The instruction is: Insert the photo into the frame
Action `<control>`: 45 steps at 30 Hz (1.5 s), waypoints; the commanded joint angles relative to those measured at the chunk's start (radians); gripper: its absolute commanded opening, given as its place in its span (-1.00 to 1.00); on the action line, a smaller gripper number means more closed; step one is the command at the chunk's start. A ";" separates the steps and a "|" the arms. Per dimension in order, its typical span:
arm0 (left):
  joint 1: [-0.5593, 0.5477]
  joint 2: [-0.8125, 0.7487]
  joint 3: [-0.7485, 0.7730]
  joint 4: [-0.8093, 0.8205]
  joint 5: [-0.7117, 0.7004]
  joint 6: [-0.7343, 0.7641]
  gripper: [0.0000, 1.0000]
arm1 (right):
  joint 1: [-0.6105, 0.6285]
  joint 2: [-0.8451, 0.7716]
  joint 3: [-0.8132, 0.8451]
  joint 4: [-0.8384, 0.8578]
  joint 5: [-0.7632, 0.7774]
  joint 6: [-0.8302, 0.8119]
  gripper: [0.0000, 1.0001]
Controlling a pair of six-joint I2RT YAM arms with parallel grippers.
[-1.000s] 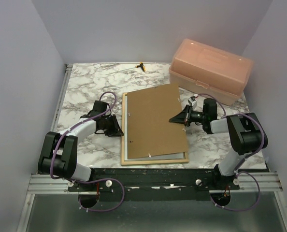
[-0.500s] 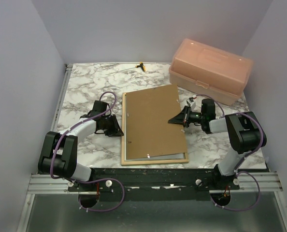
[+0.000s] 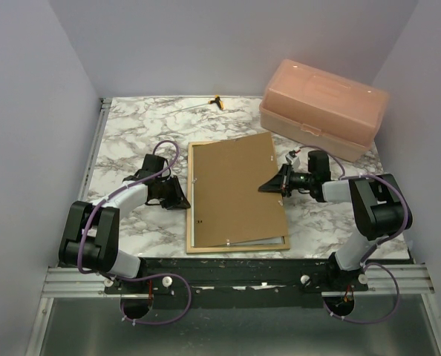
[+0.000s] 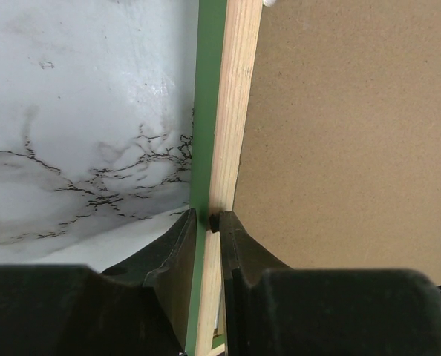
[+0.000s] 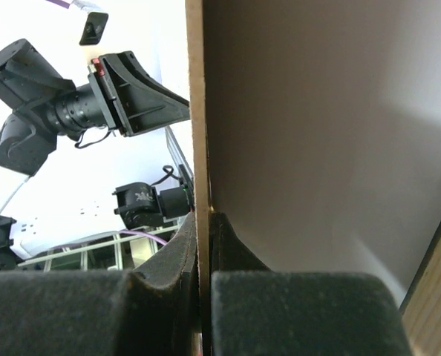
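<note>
The frame [image 3: 190,215] lies on the marble table with its bare-wood back up. My left gripper [image 3: 184,202] is shut on its left rail. In the left wrist view the jaws [image 4: 208,219] pinch the green-and-wood rail [image 4: 224,111]. A stiff brown backing board [image 3: 235,189] lies slanted over the frame, its right side raised. My right gripper [image 3: 269,184] is shut on the board's right edge, seen as a thin brown edge [image 5: 197,111] between the pads [image 5: 204,222]. A pale strip [image 3: 239,242] shows under the board by the near rail; I cannot tell whether it is the photo.
A pink plastic lidded box [image 3: 324,107] stands at the back right, close behind the right arm. A small yellow-and-black object [image 3: 217,101] lies at the table's far edge. Purple walls close in the left, right and back.
The right gripper has carried the backing board slightly left and lower, so it lines up more with the frame. The left gripper has stayed on the rail.
</note>
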 commanded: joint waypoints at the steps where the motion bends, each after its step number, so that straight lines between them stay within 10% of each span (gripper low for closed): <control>1: 0.002 0.026 0.009 0.009 -0.012 0.022 -0.61 | 0.014 -0.004 0.021 -0.177 0.047 -0.055 -0.99; 29: -0.007 0.039 0.009 0.012 -0.012 0.027 -0.61 | 0.075 0.170 -0.086 0.084 0.123 0.005 -0.90; 37: -0.006 0.043 0.010 0.013 -0.008 0.028 -0.61 | 0.094 0.120 -0.017 -0.095 0.201 -0.078 0.04; 45: -0.006 0.048 0.010 0.015 -0.006 0.029 -0.61 | 0.141 0.083 0.069 -0.315 0.316 -0.154 0.39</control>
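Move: The right hand pinches the backing board's right edge. The frame's middle lies about 9 cm to its left, 2 cm back and 6 cm below; the frame's right rail is some 4 cm to the hand's right, 2 cm back and 6 cm down, the pink box roughly 24 cm ahead and 16 cm right. From the left hand, gripping the left rail, the frame's middle is about 15 cm right and 3 cm ahead. Right hand lowers the board's edge some 4 cm towards the frame, then opens wide; the left keeps its grip. ##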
